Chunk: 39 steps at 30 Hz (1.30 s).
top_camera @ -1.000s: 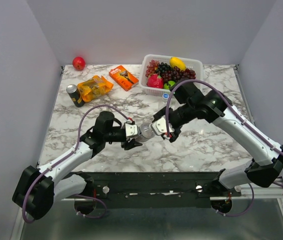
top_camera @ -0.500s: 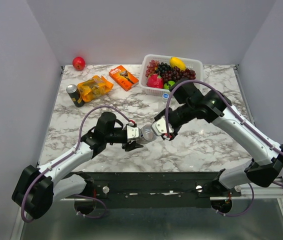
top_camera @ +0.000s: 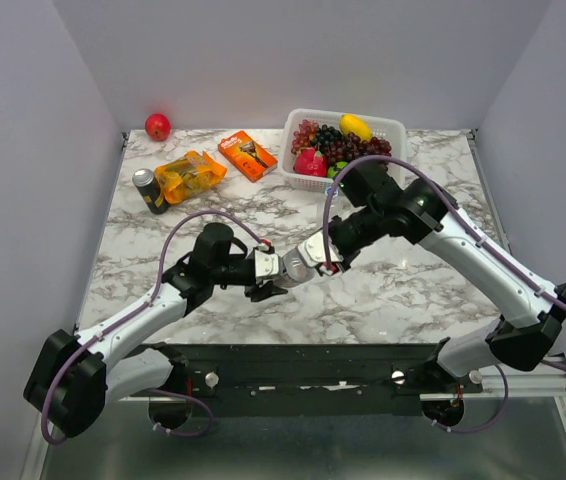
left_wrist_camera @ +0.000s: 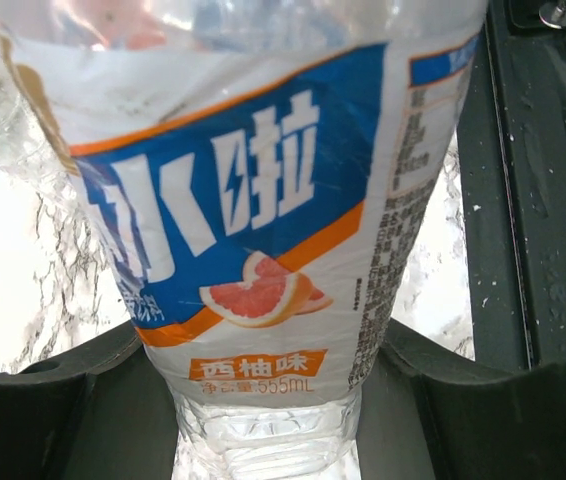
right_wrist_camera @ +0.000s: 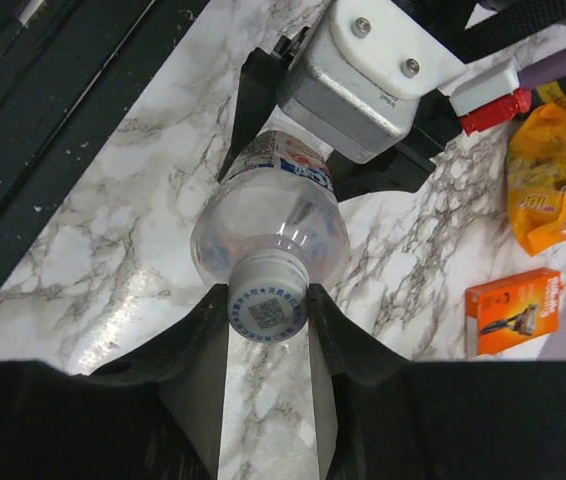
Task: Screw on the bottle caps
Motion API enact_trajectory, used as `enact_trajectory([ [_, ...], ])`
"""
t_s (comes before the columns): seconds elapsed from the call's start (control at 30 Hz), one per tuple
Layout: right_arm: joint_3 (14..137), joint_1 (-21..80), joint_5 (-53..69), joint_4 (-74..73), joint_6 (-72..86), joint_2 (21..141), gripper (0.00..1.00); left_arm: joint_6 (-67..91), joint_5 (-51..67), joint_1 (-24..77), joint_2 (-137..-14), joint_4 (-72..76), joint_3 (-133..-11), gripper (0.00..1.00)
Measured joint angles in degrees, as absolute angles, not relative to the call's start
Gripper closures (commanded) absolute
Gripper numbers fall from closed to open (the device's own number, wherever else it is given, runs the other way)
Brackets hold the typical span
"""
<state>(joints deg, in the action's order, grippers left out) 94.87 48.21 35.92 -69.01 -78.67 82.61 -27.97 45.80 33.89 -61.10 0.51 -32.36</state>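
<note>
A clear plastic bottle (left_wrist_camera: 263,230) with a blue, white and orange label is held tilted above the table, cap end up, its body clamped in my left gripper (left_wrist_camera: 263,365), which is shut on it. In the top view the bottle (top_camera: 289,267) bridges the left gripper (top_camera: 268,268) and the right gripper (top_camera: 308,258). A whitish bottle cap (right_wrist_camera: 268,297) with blue print sits on the bottle's neck (right_wrist_camera: 269,235). My right gripper (right_wrist_camera: 268,312) is shut on that cap, a finger touching each side.
At the back stands a white basket (top_camera: 393,128) of fruit. A red apple (top_camera: 157,126), an orange box (top_camera: 247,154), a yellow bag (top_camera: 189,175) and a dark can (top_camera: 148,190) lie at the back left. The black frame (top_camera: 293,365) runs along the near edge.
My right gripper has shut on the cap. The left arm and the bottle have barely moved.
</note>
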Motion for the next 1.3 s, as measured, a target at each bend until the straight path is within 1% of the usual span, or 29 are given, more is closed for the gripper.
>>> enact_trajectory([
  [0.07, 96.53, 48.14, 35.66, -69.01, -74.54, 83.9, 0.77, -26.68, 45.12, 33.98, -61.08, 1.48, -32.08, 1.0],
  [0.17, 99.59, 47.7, 34.54, -68.36, -65.25, 86.94, 0.85, -23.88, 41.32, 34.24, -60.29, 5.85, -29.91, 1.0],
  [0.2, 100.62, 47.42, 34.13, -68.14, -62.0, 88.07, 1.0, -22.7, 39.07, 34.59, -59.55, 7.66, -28.62, 1.0],
  [0.33, 106.17, 45.19, 33.69, -67.64, -45.52, 94.26, 0.99, -18.85, 27.7, 36.64, -57.08, 12.6, -24.88, 1.0],
  [0.43, 106.54, 42.72, 34.0, -65.49, -33.69, 96.31, 1.0, -17.41, 19.77, 38.26, -56.9, 13.15, -24.49, 1.0],
  [0.53, 105.51, 41.47, 33.87, -63.68, -22.96, 96.55, 1.0, -17.3, 14.5, 39.97, -56.9, 13.17, -24.49, 1.0],
  [0.67, 104.88, 39.44, 33.93, -62.35, -8.84, 97.6, 1.0, -17.45, 10.68, 41.01, -56.9, 13.04, -24.49, 1.0],
  [0.7, 104.88, 38.94, 34.02, -62.04, -5.61, 98.17, 0.97, -17.54, 9.82, 41.01, -56.93, 12.73, -24.49, 1.0],
  [0.73, 104.9, 38.76, 34.15, -61.84, -3.84, 98.67, 0.89, -17.61, 9.39, 41.01, -56.95, 12.47, -24.47, 1.0],
  [0.77, 105.25, 38.59, 34.24, -61.84, -2.22, 99.31, 0.78, -17.65, 8.97, 41.01, -56.99, 11.97, -24.47, 1.0],
  [0.8, 106.17, 38.48, 34.37, -62.08, -0.95, 100.27, 0.62, -17.58, 8.58, 40.99, -57.01, 11.57, -24.45, 1.0],
  [0.83, 107.11, 38.41, 34.5, -62.41, -0.67, 100.99, 0.43, -17.47, 8.32, 40.95, -57.01, 11.42, -24.45, 1.0],
  [0.93, 111.02, 37.85, 36.18, -63.51, -2.48, 102.61, 0.26, -17.41, 8.86, 40.77, -56.84, 12.67, -24.45, 1.0],
  [1.03, 114.91, 37.41, 38.61, -63.09, -11.31, 102.24, 0.22, -17.56, 12.36, 41.12, -55.79, 14.02, -24.45, 1.0],
  [1.1, 114.28, 37.23, 40.45, -63.0, -19.7, 99.94, 0.21, -17.58, 15.31, 41.12, -55.31, 14.06, -24.45, 1.0],
  [1.2, 106.08, 37.12, 43.75, -62.61, -33.69, 92.4, 0.2, -17.34, 19.7, 41.12, -54.96, 14.09, -24.43, 1.0],
  [1.3, 99.61, 37.52, 45.82, -62.76, -43.64, 85.93, 0.2, -16.19, 23.75, 41.12, -54.08, 14.37, -24.4, 1.0],
])
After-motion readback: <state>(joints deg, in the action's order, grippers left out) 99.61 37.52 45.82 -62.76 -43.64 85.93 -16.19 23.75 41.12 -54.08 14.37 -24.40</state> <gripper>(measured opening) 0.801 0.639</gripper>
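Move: The cap is already between the right fingers, within about 1 cm of their hand point, on the mouth of the bottle the left hand holds by its lower end. That bottle's middle is about 6 cm to the right hand's left, 7 cm below and 1 cm back. From the left hand, the cap is about 11 cm to the right, 12 cm up and level fore and aft. A capped bottle stands some 20 cm ahead of the right hand, 3 cm right and 17 cm lower. The cap, still pinched by the right fingers, is twisted some 85 degrees clockwise as seen onto its top, while both hands carry the bottle forward 5 cm or more and slightly left and down. Then the right fingers open wide, lift off and draw back and right, unwinding about half the twist; the left keeps its grip, swings counter-clockwise with the carry, then comes partway back. ##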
